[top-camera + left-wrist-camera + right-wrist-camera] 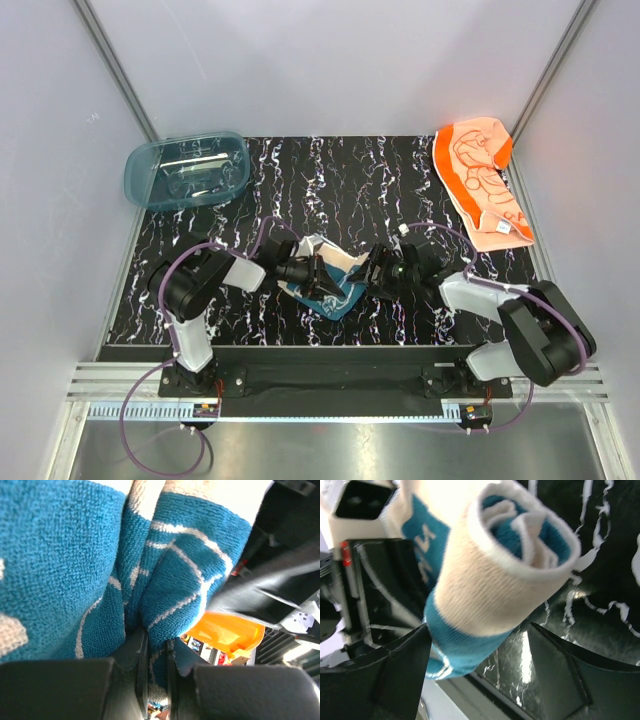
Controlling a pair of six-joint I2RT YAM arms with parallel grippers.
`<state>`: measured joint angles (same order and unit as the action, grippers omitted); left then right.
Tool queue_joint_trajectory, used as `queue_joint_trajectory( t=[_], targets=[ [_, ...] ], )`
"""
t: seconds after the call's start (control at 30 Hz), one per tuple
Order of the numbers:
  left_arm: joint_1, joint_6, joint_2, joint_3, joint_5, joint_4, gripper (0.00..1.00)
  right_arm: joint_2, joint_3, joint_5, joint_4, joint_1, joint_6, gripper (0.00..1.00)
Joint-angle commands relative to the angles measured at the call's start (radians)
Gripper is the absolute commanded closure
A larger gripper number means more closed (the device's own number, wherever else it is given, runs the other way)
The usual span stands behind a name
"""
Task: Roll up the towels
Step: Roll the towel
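Note:
The teal-blue towel [332, 288] with its cream edge lies bunched near the table's front, between both grippers. My left gripper [155, 662] is shut on a fold of it, and the teal terry cloth [60, 565] fills that wrist view. In the right wrist view the same towel [495, 580] appears as a loose roll, its cream-rimmed end open toward the camera. My right gripper [480, 667] stands open around the roll's lower end. Its left finger [402, 672] is close against the cloth and its right finger [562, 672] is apart from it. The orange towel [482, 178] lies spread flat at the far right corner.
A translucent blue plastic tub [187, 170] stands at the far left corner of the black marbled table [350, 180]. White walls and metal posts close in the back and both sides. The two arms [200, 280] [500, 300] meet at the table's front middle.

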<state>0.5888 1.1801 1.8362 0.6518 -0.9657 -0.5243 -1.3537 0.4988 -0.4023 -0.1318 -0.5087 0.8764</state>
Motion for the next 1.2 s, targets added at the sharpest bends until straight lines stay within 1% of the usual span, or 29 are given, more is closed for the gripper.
queue_joint_trajectory(
  t=[0.0,0.03,0.07,0.1,0.17,0.27,0.3,0.33,0.37,0.43,0.47,0.5,0.53,0.6,0.63,0.7,0.73,0.77,0.83,0.87,0.93,0.97,1.03,1.07,1.13,1.17],
  targets=[
    [-0.010,0.019,0.011,-0.006,-0.008,-0.046,0.95,-0.054,0.021,0.062,-0.098,-0.008,0.001,0.18],
    [-0.010,0.019,0.011,-0.006,-0.007,-0.046,0.95,-0.070,0.026,0.066,-0.104,-0.008,-0.004,0.20],
    [-0.010,0.016,0.011,-0.007,-0.007,-0.042,0.95,-0.097,0.033,0.068,-0.111,-0.008,-0.010,0.28],
    [-0.010,0.016,0.005,-0.006,-0.004,-0.040,0.94,-0.110,0.037,0.069,-0.114,-0.008,-0.013,0.32],
    [-0.010,0.015,-0.002,-0.014,-0.001,-0.039,0.92,-0.131,0.050,0.072,-0.117,-0.008,-0.019,0.44],
    [-0.010,0.006,-0.017,-0.018,0.008,-0.019,0.87,-0.143,0.084,0.080,-0.083,-0.010,-0.045,0.55],
    [-0.010,-0.029,-0.032,-0.012,0.021,0.007,0.80,-0.147,0.098,0.083,-0.062,-0.010,-0.054,0.59],
    [-0.010,-0.060,-0.043,-0.004,0.030,0.045,0.76,-0.153,0.115,0.086,-0.010,-0.010,-0.065,0.61],
    [-0.009,-0.136,-0.072,0.008,0.059,0.154,0.72,-0.156,0.148,0.094,0.020,-0.010,-0.086,0.61],
    [-0.006,-0.232,-0.106,0.063,0.097,0.290,0.61,-0.159,0.197,0.106,0.108,-0.013,-0.118,0.63],
    [-0.003,-0.320,-0.141,0.084,0.143,0.426,0.57,-0.159,0.214,0.112,0.127,-0.013,-0.128,0.64],
    [-0.001,-0.361,-0.158,0.129,0.168,0.488,0.49,-0.163,0.230,0.115,0.203,-0.013,-0.137,0.64],
    [0.002,-0.394,-0.173,0.147,0.195,0.601,0.46,-0.165,0.256,0.121,0.227,-0.014,-0.151,0.64],
    [0.006,-0.475,-0.209,0.190,0.254,0.693,0.42,-0.180,0.286,0.122,0.289,-0.016,-0.166,0.65],
    [0.008,-0.497,-0.216,0.228,0.274,0.772,0.38,-0.186,0.314,0.119,0.308,-0.017,-0.178,0.66],
    [0.020,-0.566,-0.244,0.275,0.350,0.848,0.37,-0.205,0.346,0.120,0.368,-0.025,-0.194,0.66],
    [0.025,-0.588,-0.258,0.296,0.386,0.915,0.36,-0.226,0.380,0.120,0.389,-0.027,-0.209,0.66],
    [0.045,-0.635,-0.285,0.345,0.463,0.947,0.35,-0.235,0.395,0.122,0.409,-0.034,-0.217,0.66],
    [0.077,-0.683,-0.316,0.394,0.557,0.995,0.34,-0.263,0.446,0.125,0.469,-0.040,-0.241,0.67],
    [0.121,-0.736,-0.343,0.431,0.652,1.027,0.33,-0.274,0.461,0.125,0.487,-0.045,-0.249,0.67],
    [0.175,-0.781,-0.365,0.463,0.750,1.061,0.31,-0.301,0.516,0.126,0.553,-0.054,-0.273,0.66],
    [0.233,-0.818,-0.380,0.485,0.851,1.067,0.29,-0.311,0.535,0.131,0.576,-0.057,-0.280,0.67],
    [0.287,-0.849,-0.391,0.488,0.921,1.061,0.24,-0.332,0.584,0.141,0.635,-0.067,-0.298,0.67],
    [0.336,-0.872,-0.394,0.490,0.962,1.057,0.23,-0.337,0.596,0.145,0.652,-0.068,-0.303,0.67],
    [0.380,-0.892,-0.393,0.479,1.016,1.031,0.21,-0.352,0.632,0.149,0.690,-0.073,-0.309,0.67],
    [0.423,-0.899,-0.390,0.473,1.059,1.020,0.21,-0.357,0.641,0.149,0.701,-0.074,-0.309,0.67]
  ],
)
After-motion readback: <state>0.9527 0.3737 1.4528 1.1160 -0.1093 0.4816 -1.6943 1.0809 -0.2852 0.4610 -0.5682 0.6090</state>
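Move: The towel roll's middle lies close by the open right fingers, some 2 cm ahead, 3 cm left and 2 cm lower. From the left hand, which grips the roll's near end, it is about 4 cm ahead, 4 cm right and 1 cm down. The unrolled flap lies roughly 12 cm left of the right hand, 2 cm ahead and 3 cm down; the orange towel is about 20 cm ahead, 25 cm right and 4 cm down. The roll is taken over by the right fingers, which slide forward around it, dipping slightly, and pinch it, going about 4 cm forward and 2 left in all, then keep hold while the wrist rolls some 20 degrees. The left fingers open and let go, easing forward-left before backing off and rising about 8 cm clear, tilting to point more downward. ##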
